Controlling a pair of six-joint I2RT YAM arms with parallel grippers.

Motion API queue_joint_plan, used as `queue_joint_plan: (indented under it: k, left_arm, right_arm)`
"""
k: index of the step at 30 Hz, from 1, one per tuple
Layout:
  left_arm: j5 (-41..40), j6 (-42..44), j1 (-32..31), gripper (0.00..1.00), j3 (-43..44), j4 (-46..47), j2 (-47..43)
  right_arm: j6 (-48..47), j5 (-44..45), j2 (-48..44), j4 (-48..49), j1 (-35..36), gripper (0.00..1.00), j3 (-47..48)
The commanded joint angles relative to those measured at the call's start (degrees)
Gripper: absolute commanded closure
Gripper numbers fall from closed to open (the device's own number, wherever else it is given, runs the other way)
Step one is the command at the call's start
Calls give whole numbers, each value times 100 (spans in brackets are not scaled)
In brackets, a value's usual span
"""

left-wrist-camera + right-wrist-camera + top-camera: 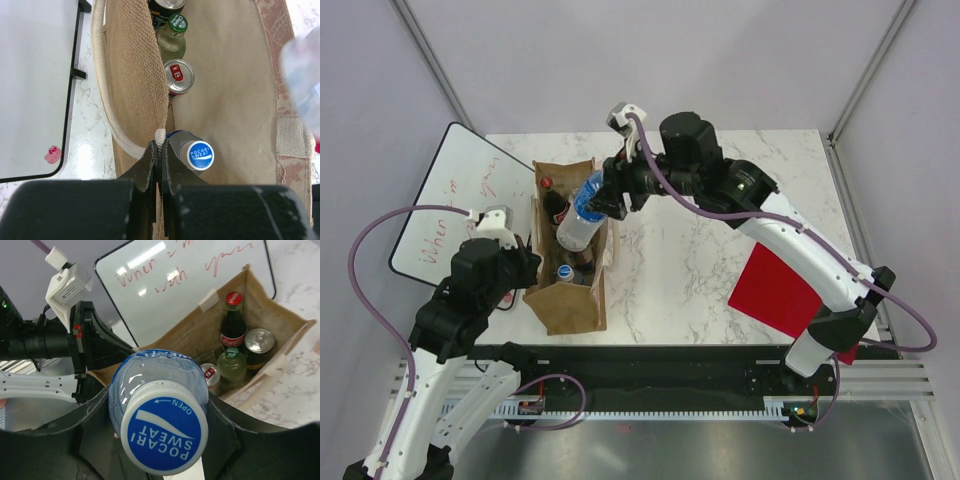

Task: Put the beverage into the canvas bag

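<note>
The canvas bag (570,310) stands open on the marble table left of centre. My right gripper (610,195) is shut on a clear beverage bottle (582,218) with a blue Pocari Sweat cap (165,435), held tilted over the bag's mouth. In the right wrist view the fingers (95,412) flank the bottle's body. My left gripper (160,145) is shut on the bag's white woven handle (161,135) at its left rim (135,90). Inside the bag stand another Pocari Sweat bottle (200,155), a red-topped can (180,75), a green-capped bottle (176,30) and a cola bottle (232,325).
A whiteboard (445,210) with red writing lies left of the bag, overhanging the table's edge. A red sheet (775,290) lies at the right front under my right arm. Grey enclosure walls stand behind and to both sides.
</note>
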Motion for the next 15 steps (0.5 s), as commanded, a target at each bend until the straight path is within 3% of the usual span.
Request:
queue_joint_plan:
  k: [1, 7, 15]
  left_arm:
    - [229, -184, -8, 98, 123, 145, -80]
    - [238, -192, -8, 98, 185, 128, -71]
    - [185, -245, -8, 98, 211, 128, -54]
  right_arm:
    - [-31, -193, 103, 447, 348, 100, 84]
    - [-532, 203, 349, -186, 770, 100, 128]
    - [-744, -147, 666, -565, 989, 100, 40]
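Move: My right hand holds the Pocari bottle over the bag. The free spot at the bag's near end lies about 7 cm back, 4 cm left and 30 cm below it. Left of that gap, some 9 cm left of my hand and 7 cm back, stands the other Pocari; the silver can is 2 cm back and 5 cm left, the cola bottle 7 cm ahead and 11 cm left. From my left hand, the gap is about 9 cm right, 1 cm back and 15 cm below. I lower the gripped Pocari bottle with my right hand into the bag's near end, down about 8 cm while drawing back some 5 cm and left 4 cm, easing off at the end. My fingers keep their hold and tip some 15 degrees further down, bringing the bottle's base in beside the other Pocari, while my left hand stays still and keeps pinching the bag's left rim. ##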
